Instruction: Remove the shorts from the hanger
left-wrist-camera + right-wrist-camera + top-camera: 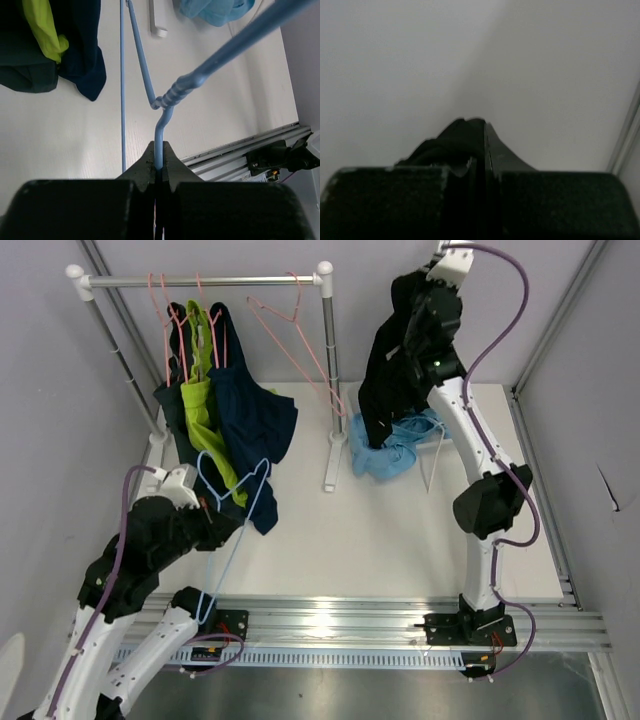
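Observation:
Dark blue-green shorts (172, 400), lime green shorts (200, 405) and navy shorts (252, 412) hang from pink hangers on the rack at the back left. Light blue shorts (388, 455) lie in a heap on the table. My left gripper (208, 512) is shut on the shoulder of a bare blue hanger (238, 490), which also shows in the left wrist view (172, 95). My right gripper (408, 292) is raised high and shut on the black shorts (385, 380), which hang down over the light blue heap. Black cloth (445, 142) bulges between its jaws.
The rack's top bar (230, 281) and right post (329, 370) stand mid-table. An empty pink hanger (290, 335) hangs near the post. A thin white drawstring (435, 455) lies by the light blue heap. An aluminium rail (350, 620) runs along the near edge. Walls close in on both sides.

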Tool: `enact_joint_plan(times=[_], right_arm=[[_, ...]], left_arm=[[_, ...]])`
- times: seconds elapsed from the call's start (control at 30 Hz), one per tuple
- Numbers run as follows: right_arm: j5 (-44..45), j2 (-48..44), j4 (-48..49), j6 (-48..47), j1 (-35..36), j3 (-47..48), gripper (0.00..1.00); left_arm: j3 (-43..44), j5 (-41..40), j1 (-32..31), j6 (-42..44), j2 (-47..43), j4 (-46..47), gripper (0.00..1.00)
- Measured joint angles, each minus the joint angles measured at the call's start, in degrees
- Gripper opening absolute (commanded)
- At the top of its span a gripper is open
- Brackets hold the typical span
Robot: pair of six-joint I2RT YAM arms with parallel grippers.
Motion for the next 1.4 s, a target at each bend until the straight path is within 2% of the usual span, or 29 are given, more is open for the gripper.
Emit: enact_joint_plan(times=[0.07, 0.1, 0.13, 0.3, 0.43, 0.57, 0.67, 0.93, 1.0, 1.13, 1.27, 1.4], right_arm=[[0.46, -2.32, 2.6, 1.4, -0.17, -10.56, 0.46], [0.87, -4.02, 3.1, 2.62, 0.02, -16.83, 0.86], [1.16, -5.64, 3.76, 3.91, 0.28, -23.08, 0.99], [1.46, -18.67, 1.03, 13.64, 2.1, -52.65, 0.99], [2.82, -33.86, -0.57, 20.24, 4.46, -68.3, 1.0], [3.78, -50.62, -1.66, 25.75, 9.14, -78.07, 0.99], [3.85, -59.76, -4.35, 29.27, 12.55, -83.62, 0.99], [4.09, -72.11, -17.86, 34.18, 19.34, -93.2, 0.99], [4.22, -74.25, -20.61, 34.67, 20.26, -93.72, 0.99], [4.46, -79.1, -24.06, 35.12, 20.55, -93.98, 1.0], [5.11, -81.92, -25.42, 35.28, 20.55, -94.6, 0.99], [5.25, -81.77, -25.81, 35.71, 20.55, -94.88, 0.99]], left_arm=[[1.9, -1.11, 0.0, 0.98, 3.19, 1.03, 0.0], [3.45, -1.51, 0.0, 1.62, 5.29, 1.64, 0.0], [4.94, -1.84, 0.0, 2.16, 7.32, 2.69, 0.0], [17.29, -3.72, 0.0, 5.46, 21.31, 8.76, 0.0], [31.3, -4.76, 0.0, 7.87, 33.4, 13.94, 0.0], [43.85, -7.48, 0.0, 9.86, 43.98, 17.38, 0.0], [52.46, -9.31, 0.0, 11.28, 51.74, 18.86, 0.0], [82.66, -11.74, 1.18, 11.89, 80.39, 17.46, 0.0], [85.46, -12.22, 1.55, 11.85, 85.15, 17.33, 0.0], [85.33, -12.74, 2.47, 11.23, 88.85, 16.31, 0.0], [84.37, -12.72, 3.17, 10.58, 88.56, 16.0, 0.0], [79.25, -12.59, 3.28, 9.73, 85.24, 15.74, 0.0]])
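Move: The right hand, holding the black shorts high, has the basket about 48 cm below, 6 cm back and 2 cm left. The blue shorts lie about 8 cm nearer the robot and 4 cm left of the basket's middle; the rack post stands 21 cm left of the hand, 6 cm back. The free rail spot for the left hand's blue hanger is about 37 cm ahead, 7 cm right, 20 cm up. The empty pink hanger hangs 8 cm right of that spot, the navy shorts 6 cm left of it. Lower the right gripper towards the basket, opening it wide early in the drop to let go of the black shorts; sink about 25 cm, then draw back some 30 cm in all, fingers tipping down. Meanwhile carry the gripped blue hanger forward about 38 cm and right 8 in an arc, up 22 cm, then sink 9 at the rail. ##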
